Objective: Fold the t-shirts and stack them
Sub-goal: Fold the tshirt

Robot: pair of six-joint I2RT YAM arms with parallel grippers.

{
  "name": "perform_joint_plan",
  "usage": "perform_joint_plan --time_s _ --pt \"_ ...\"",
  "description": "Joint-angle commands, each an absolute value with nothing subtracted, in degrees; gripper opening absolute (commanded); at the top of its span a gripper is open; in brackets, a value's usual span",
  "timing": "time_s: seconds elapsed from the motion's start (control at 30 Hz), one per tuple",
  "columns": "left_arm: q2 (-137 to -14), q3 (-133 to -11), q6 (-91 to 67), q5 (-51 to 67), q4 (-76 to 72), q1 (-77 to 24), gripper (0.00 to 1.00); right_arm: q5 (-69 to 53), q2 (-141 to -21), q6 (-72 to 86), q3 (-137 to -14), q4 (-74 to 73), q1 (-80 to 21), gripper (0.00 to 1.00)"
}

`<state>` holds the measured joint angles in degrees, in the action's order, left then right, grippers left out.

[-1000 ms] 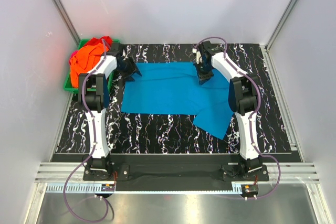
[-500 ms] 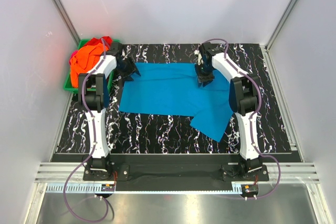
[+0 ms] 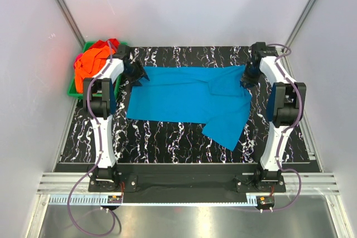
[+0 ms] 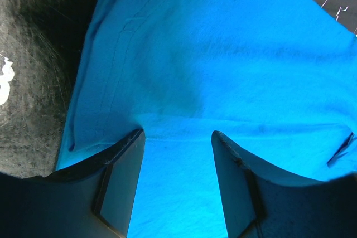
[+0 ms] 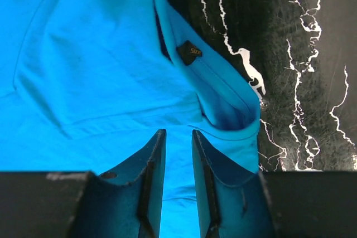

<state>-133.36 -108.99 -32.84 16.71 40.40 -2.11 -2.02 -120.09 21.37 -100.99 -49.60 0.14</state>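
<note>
A turquoise-blue t-shirt [image 3: 184, 96] lies spread on the black marbled mat [image 3: 167, 140], with one flap [image 3: 226, 129] trailing toward the near right. My left gripper [image 3: 138, 75] is at its far left corner, jaws wide open over the cloth [image 4: 223, 54], nothing between them [image 4: 177, 137]. My right gripper [image 3: 247, 79] is low over the far right corner beside the collar and its small label [image 5: 191, 52]. Its jaws [image 5: 178, 133] stand a narrow gap apart, with flat cloth showing between them. Orange and red t-shirts [image 3: 92, 62] are heaped at the far left.
A green bin [image 3: 71, 88] holds the orange and red heap, on the mat's far left corner. White walls with metal rails close in on three sides. Bare mat [image 5: 290, 82] shows right of the collar.
My right gripper went from shut to narrowly open and travelled right along the far edge. The shirt's far right part now reaches further right. The left arm has not moved.
</note>
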Motion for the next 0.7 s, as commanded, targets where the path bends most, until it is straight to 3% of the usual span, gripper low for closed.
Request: perform_joint_plan --time_s 0.0,0.67 --pt "-132.98 -107.49 -31.73 14.94 41.31 -1.41 0.59 0.88 -120.67 24.96 -101.34 -50.01 -0.70 0.32" --pt "-132.89 -107.23 -32.17 15.38 41.04 -1.41 0.59 1.32 -124.28 25.84 -96.33 -47.11 -0.70 0.29"
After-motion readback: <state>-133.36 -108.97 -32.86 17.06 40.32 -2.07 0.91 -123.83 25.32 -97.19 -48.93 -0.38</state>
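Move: The folded flap's near corner lies about 2 cm back from the right hand and 5 cm below. At similar depth are the black size tag, some 2 cm ahead and 1 cm left, and the shirt's right edge, 4 cm right and 1 cm back. The unfolded sleeve spreads roughly 18 cm back and 6 cm left. From the left hand that corner is some 43 cm right, 8 cm back, slightly below. The right hand sinks about 5 cm onto the folded flap's near corner, easing 2 cm back, fingers partly open. ##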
